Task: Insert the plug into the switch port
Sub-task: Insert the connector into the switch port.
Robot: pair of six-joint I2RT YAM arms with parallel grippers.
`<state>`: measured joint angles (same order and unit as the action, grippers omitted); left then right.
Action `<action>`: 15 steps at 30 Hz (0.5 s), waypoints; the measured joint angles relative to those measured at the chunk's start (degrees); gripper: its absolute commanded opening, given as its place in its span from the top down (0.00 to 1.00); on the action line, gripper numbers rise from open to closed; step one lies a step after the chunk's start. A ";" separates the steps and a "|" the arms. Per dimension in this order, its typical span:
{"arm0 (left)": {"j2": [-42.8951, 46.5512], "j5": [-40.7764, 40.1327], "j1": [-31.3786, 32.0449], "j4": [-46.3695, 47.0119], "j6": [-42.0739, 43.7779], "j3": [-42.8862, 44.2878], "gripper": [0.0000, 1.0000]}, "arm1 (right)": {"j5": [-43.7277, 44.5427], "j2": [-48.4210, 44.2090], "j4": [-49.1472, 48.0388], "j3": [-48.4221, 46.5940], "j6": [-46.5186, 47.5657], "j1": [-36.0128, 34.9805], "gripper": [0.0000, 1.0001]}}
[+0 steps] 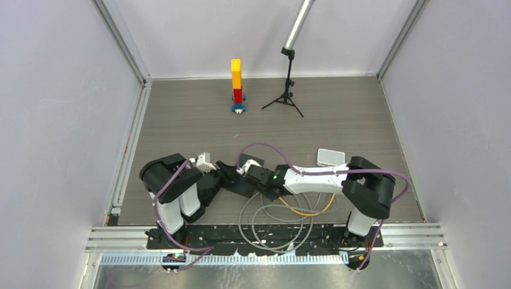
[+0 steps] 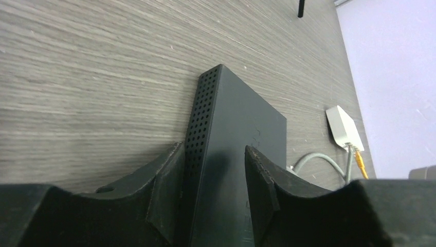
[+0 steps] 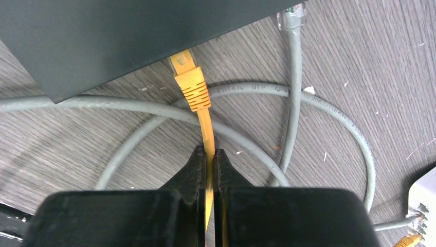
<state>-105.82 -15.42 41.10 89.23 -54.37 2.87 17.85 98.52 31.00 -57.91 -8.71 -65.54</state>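
Observation:
My right gripper (image 3: 211, 152) is shut on a yellow cable just behind its plug (image 3: 191, 82). The plug's tip touches the lower edge of a black box (image 3: 128, 36), which has a perforated side (image 2: 203, 118). My left gripper (image 2: 215, 149) is opening around that box, one finger on each side. The small white box (image 1: 331, 158) lies flat to the right, apart from both grippers. Its port side (image 2: 351, 145) faces the arms, with a grey and a yellow cable running into it. I cannot make out a free switch port from here.
Loops of grey cable (image 1: 274, 220) and the yellow cable (image 1: 307, 212) lie on the table in front of the arms. At the back stand a yellow, red and blue block tower (image 1: 237, 84) and a small black tripod (image 1: 288, 90). Grey walls enclose three sides.

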 measured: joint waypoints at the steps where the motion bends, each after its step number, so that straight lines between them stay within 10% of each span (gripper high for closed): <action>1: 1.05 -0.09 0.39 -0.92 -0.57 -0.20 0.47 | -0.09 -0.83 -0.70 1.03 0.04 0.11 1.00; 7: 12.39 1.66 1.01 -15.02 -1.36 0.92 0.29 | -0.74 -4.37 -4.85 5.46 0.59 0.42 1.00; 15: 49.18 0.02 1.79 -68.08 5.84 11.34 0.10 | -0.74 -4.46 -9.77 6.49 1.88 0.68 1.00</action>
<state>-56.64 -15.40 42.89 21.15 -48.53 14.22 17.10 94.06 21.23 -51.42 -6.83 -64.86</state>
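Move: The switch's middle lies about 4 cm to the left hand's right, level with it fore-and-aft and a couple of centimetres lower; that hand's fingers still straddle its left side. The right hand pinches the yellow cable, with the yellow plug about 4 cm ahead of it and 6 cm left, at the switch's right edge. From the right hand, the switch's middle is some 8 cm ahead and 11 cm left, the grey plug about 8 cm ahead and 4 cm left. Upward and clear of the switch goes the left hand, slowly at first, edging slightly back, then quickly, about 6 cm in all; its already loosened fingers spread wide and it rolls some 10 degrees, left side up. The right hand keeps its pinch on the yellow cable and stays nearly in place, swaying about a centimetre right and then back left and forward, tilting a little. ##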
